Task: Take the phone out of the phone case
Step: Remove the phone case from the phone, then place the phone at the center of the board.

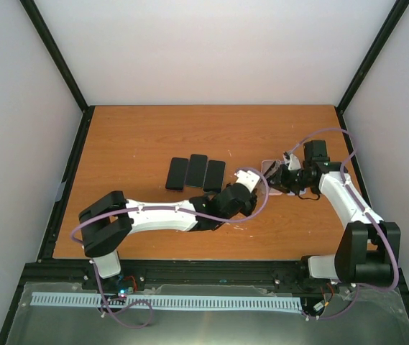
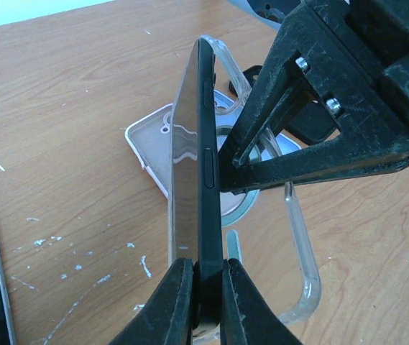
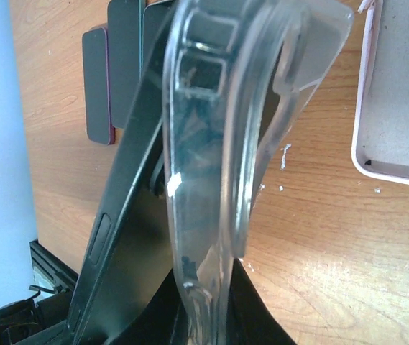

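Observation:
The dark phone [image 2: 203, 144] stands on edge with my left gripper [image 2: 208, 272] shut on its near end. The clear phone case [image 2: 301, 248] bows away from it to the right. My right gripper [image 3: 208, 287] is shut on the rim of that phone case [image 3: 211, 144], and the phone [image 3: 118, 223] leans off to its left. Phone and case stand apart at the near end and come together at the far end. In the top view the left gripper [image 1: 249, 181] and the right gripper [image 1: 282, 178] meet just right of the table's middle.
Three dark phones [image 1: 196, 172] lie side by side left of the grippers, all of them [image 3: 111, 72] showing in the right wrist view. A white-rimmed empty case [image 2: 149, 140] lies flat under the held parts, and the same empty case [image 3: 398, 93] shows in the right wrist view.

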Available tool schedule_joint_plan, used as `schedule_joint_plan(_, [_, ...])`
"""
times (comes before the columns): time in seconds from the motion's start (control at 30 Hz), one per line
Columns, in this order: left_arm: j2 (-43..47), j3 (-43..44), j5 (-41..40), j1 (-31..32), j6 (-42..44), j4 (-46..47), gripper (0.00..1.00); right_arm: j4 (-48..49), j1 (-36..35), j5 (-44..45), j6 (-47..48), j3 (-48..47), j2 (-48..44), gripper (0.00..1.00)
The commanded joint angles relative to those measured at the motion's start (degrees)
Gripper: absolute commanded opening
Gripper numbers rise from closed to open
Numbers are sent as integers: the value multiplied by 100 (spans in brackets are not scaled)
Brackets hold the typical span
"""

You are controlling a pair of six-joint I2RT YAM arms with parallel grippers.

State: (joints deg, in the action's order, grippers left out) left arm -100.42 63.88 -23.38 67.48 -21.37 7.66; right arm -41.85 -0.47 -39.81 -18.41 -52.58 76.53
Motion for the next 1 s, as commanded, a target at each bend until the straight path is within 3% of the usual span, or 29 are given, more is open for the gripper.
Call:
schedule_joint_plan(0.0, [463,-24,-589,-407,-888,25,0,-179,150,307,343,-247,-113,3])
schedule_joint_plan(0.27, [352,320,-608,-421,-813,86,0,-1317,-43,483,433,-1058,69,3])
schedule_joint_plan(0.47, [276,499,-712,-427,-624,25,0,-1336,81,976,769,-1344,68,3])
schedule_joint_plan(0.63, [457,246,-835,-427,-138,-70,0,-795,464,631,1287,-1180,41,3])
schedule_joint_plan(0.73, [314,304,-1114,-404,172,-393,0,89,858,418,1519,-627,-77,3])
schedule_joint_plan(0.97, [-178,548,-1937,-163,669,-666,0,1552,1213,487,1259,312,-420,3])
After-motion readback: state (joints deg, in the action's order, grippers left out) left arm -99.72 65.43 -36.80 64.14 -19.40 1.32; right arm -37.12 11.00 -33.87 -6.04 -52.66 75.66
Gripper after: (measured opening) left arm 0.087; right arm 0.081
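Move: The phone, pinched edge-on by the left hand, has its middle some 5 cm ahead and 4 cm right of that hand; the clear case, pinched by the right hand, lies about 5 cm ahead and 4 cm right of the left hand too. From the right hand the phone is some 4 cm left and 1 cm ahead. On the table, some 12 cm below the right hand, the pink case lies about 7 cm ahead and 2 cm right, the blue case 7 cm ahead and 11 cm right. The phone is drawn out of the clear case as the two hands part, each keeping its pinch: the left goes about 5 cm left and as far forward, turning some 15 degrees counter-clockwise. The right first lifts the clear case about 4 cm, then carries it some 8 cm right and slightly forward, sinking back to its old height. ##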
